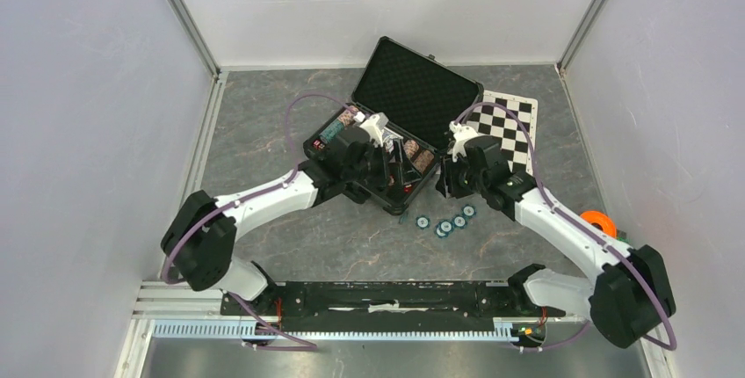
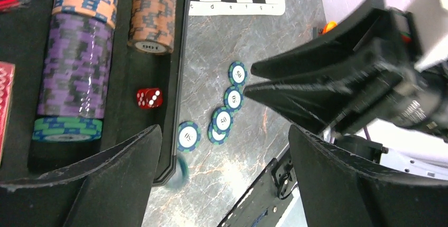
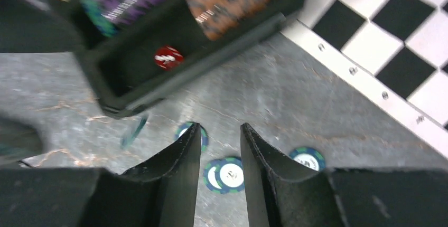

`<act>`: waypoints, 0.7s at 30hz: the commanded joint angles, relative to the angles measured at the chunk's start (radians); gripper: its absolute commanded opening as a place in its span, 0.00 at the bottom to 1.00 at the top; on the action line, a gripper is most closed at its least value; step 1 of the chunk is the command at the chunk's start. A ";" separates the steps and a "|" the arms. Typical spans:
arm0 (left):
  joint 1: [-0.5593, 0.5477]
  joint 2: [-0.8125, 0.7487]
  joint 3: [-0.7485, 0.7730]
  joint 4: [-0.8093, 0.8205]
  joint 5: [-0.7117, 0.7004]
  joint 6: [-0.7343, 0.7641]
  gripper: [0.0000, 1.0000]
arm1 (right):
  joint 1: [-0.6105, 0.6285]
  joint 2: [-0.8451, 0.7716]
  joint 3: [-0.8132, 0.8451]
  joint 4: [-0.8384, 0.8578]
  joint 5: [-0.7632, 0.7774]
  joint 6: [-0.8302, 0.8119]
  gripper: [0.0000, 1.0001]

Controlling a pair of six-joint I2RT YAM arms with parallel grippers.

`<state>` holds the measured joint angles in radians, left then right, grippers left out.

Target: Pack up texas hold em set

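The black case (image 1: 397, 195) lies open on the table, its foam lid (image 1: 417, 88) tilted back. Its slots hold purple chips (image 2: 76, 68), orange-brown chips (image 2: 153, 10), a short teal stack (image 2: 66, 129) and a red die (image 2: 149, 98). Several teal chips (image 2: 222, 119) lie loose on the table beside the case. One more teal chip (image 2: 181, 171) is blurred and on edge at the case's near corner. My left gripper (image 2: 224, 153) hangs open and empty over that corner. My right gripper (image 3: 220, 132) is narrowly open above two overlapping chips (image 3: 231, 174), holding nothing.
The black-and-white chequered mat (image 1: 505, 123) lies right of the case. An orange piece (image 1: 598, 220) sits by the right arm. A red card deck (image 2: 5, 100) shows in the middle of the case. The two grippers are close together at the case's front right corner.
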<state>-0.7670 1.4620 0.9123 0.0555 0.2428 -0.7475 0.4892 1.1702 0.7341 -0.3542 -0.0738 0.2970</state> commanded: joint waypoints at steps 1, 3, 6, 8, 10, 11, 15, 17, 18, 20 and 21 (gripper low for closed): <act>0.005 0.045 0.116 -0.080 0.047 -0.018 0.94 | 0.025 -0.080 -0.017 0.148 -0.112 -0.055 0.40; 0.006 0.067 0.147 -0.111 0.051 -0.016 0.93 | 0.040 -0.096 -0.022 0.162 -0.110 -0.065 0.41; 0.022 0.068 0.176 -0.178 0.020 0.004 0.93 | 0.057 -0.062 0.013 0.080 0.051 -0.069 0.42; 0.038 0.038 0.172 -0.210 0.000 0.034 0.93 | 0.058 -0.039 0.014 0.060 0.036 -0.076 0.48; 0.050 -0.007 0.149 -0.232 -0.016 0.067 0.94 | 0.072 -0.044 -0.015 0.070 0.022 -0.064 0.57; 0.049 -0.031 0.133 -0.255 -0.024 0.088 0.94 | 0.079 -0.047 -0.025 0.065 0.028 -0.058 0.59; 0.029 -0.126 0.045 -0.355 -0.059 0.161 0.92 | 0.104 -0.083 -0.082 0.034 0.039 -0.058 0.69; -0.010 -0.177 -0.006 -0.399 -0.128 0.192 0.93 | 0.110 -0.105 -0.108 0.004 0.049 -0.058 0.77; -0.032 -0.204 -0.032 -0.415 -0.152 0.209 0.94 | 0.115 -0.110 -0.113 -0.024 0.059 -0.057 0.79; -0.060 -0.253 -0.083 -0.422 -0.170 0.232 0.95 | 0.131 -0.115 -0.119 -0.063 0.066 -0.059 0.80; -0.072 -0.281 -0.103 -0.417 -0.178 0.242 0.95 | 0.137 -0.121 -0.123 -0.079 0.068 -0.055 0.80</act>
<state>-0.7914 1.2667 0.8776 -0.2966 0.1371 -0.6086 0.6052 1.0817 0.6228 -0.3645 -0.0395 0.2447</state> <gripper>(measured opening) 0.947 0.799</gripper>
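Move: The overlapping pair of chips on the table lies about 7 cm back, 1 cm right and 9 cm below the right hand. Single chips stand 5 cm left and 5 back, and 5 right and 5 back, of that hand. The case's near corner is 12 cm left and 4 back, with a loose chip in the air beside it, some 10 left, 6 back. From the left hand the pair is 7 cm back, 11 right, 15 below. The loose chip is already out of the right fingers, which rise about 3 cm and drift left, then sink 5 cm and draw back towards the chip pair, spreading from less than half to mostly open, still touching nothing. The left hand edges forward and right, then swings left and back, away from the chips, rolling its left side up, fingers staying wide. ##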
